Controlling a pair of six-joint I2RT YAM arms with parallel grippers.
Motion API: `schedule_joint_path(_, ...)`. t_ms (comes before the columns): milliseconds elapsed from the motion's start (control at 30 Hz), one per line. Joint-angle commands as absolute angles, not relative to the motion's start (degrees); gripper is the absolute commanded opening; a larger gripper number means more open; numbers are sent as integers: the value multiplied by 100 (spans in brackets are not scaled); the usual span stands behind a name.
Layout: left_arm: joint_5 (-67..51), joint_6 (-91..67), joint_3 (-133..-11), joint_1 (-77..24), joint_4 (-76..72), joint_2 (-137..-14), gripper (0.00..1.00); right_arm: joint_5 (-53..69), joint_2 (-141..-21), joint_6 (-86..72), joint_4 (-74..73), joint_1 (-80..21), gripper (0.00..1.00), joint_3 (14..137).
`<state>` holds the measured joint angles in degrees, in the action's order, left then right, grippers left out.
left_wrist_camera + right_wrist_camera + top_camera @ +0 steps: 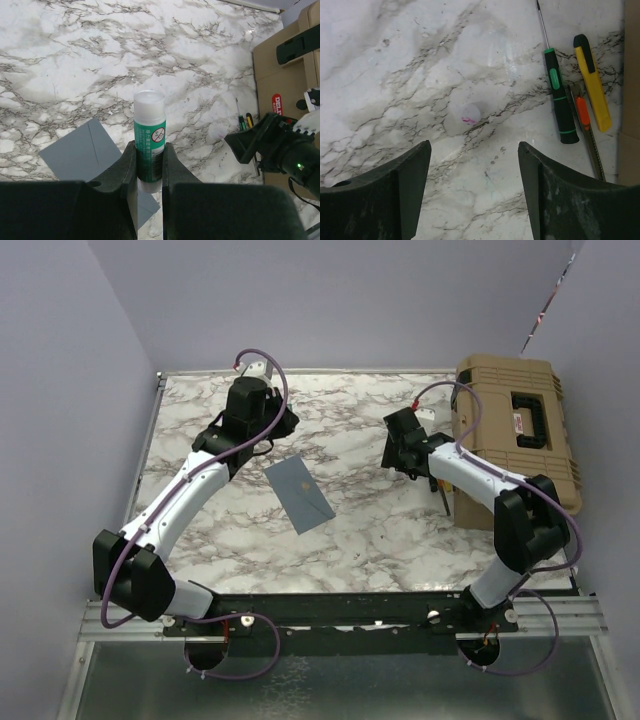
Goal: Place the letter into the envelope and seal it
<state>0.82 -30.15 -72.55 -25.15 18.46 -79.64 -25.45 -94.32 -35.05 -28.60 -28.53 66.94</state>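
Note:
The slate blue-grey envelope [298, 494] lies flat on the marble table, its corner showing in the left wrist view [82, 152]. The letter is not in view. My left gripper [149, 150] is shut on a green glue stick [149, 125] with a whitish top, held above the table just beyond the envelope [283, 423]. My right gripper [474, 150] stands open over bare marble, nothing between its fingers, to the right of the envelope [397, 443]. A small translucent white cap [470, 114] with a pink mark rests on the table just ahead of it.
A tan toolbox [515, 430] stands along the right side. Beside it lie a green-and-black screwdriver [559, 95], a yellow utility knife [592, 82] and an orange-handled tool [583, 117]. Lilac walls close in the table.

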Motion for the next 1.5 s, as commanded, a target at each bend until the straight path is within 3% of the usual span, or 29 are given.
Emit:
schedule_joint_path(0, -434, -2699, -7132, -2527, 1629, -7772, 0, -2266, -9789, -3319, -2728, -2647, 72, 6709)
schedule_joint_path(233, -824, -2463, -7156, -2522, 1497, -7725, 0, -1700, -10348, -3192, -2438, -2376, 65, 6844)
schedule_joint_path(467, -1062, -2332, -7016, -2522, 1285, -7581, 0, -1764, -10765, -3229, -2795, -2326, 47, 7122)
schedule_joint_path(900, -1230, -2258, -7005, -2525, 1179, -7559, 0, -1723, -11072, -2981, -2636, -2198, 42, 7303)
schedule_joint_path(1000, -1231, -2252, -6979, -2523, 1180, -7532, 0, -1643, -11059, -2918, -2566, -2188, 36, 7303)
schedule_joint_path(1200, -1234, -2203, -6922, -2527, 1157, -7449, 0, -1452, -10866, -2897, -2724, -2170, 9, 7325)
schedule_joint_path(1467, -2283, -1207, -6726, -2610, 812, -7344, 0, -608, -9820, -2636, -3098, -2164, 0, 7224)
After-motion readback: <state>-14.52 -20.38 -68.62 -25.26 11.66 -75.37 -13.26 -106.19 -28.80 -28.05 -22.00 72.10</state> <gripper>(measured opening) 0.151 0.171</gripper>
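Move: The white cap stands on the table about 3 cm ahead of the open right hand, 1 cm to its right and 8 cm below. From the cap, the green screwdriver's handle lies some 8 cm to the right and level with it, and the yellow knife about 12 cm to the right and 1 cm farther out. From the left hand, which holds the glue stick, the cap lies about 32 cm to the right, 1 cm ahead and 25 cm below. The white cap is reached from above: the right hand sinks about 7 cm and eases some 3 cm forward, tipping its fingers roughly 10 degrees further down, then closes them, pinches the cap at the fingertips and starts up again. Meanwhile the left hand, still gripping the glue stick, drifts about 3 cm right and back, rises a little and swings nearly 20 degrees clockwise. ##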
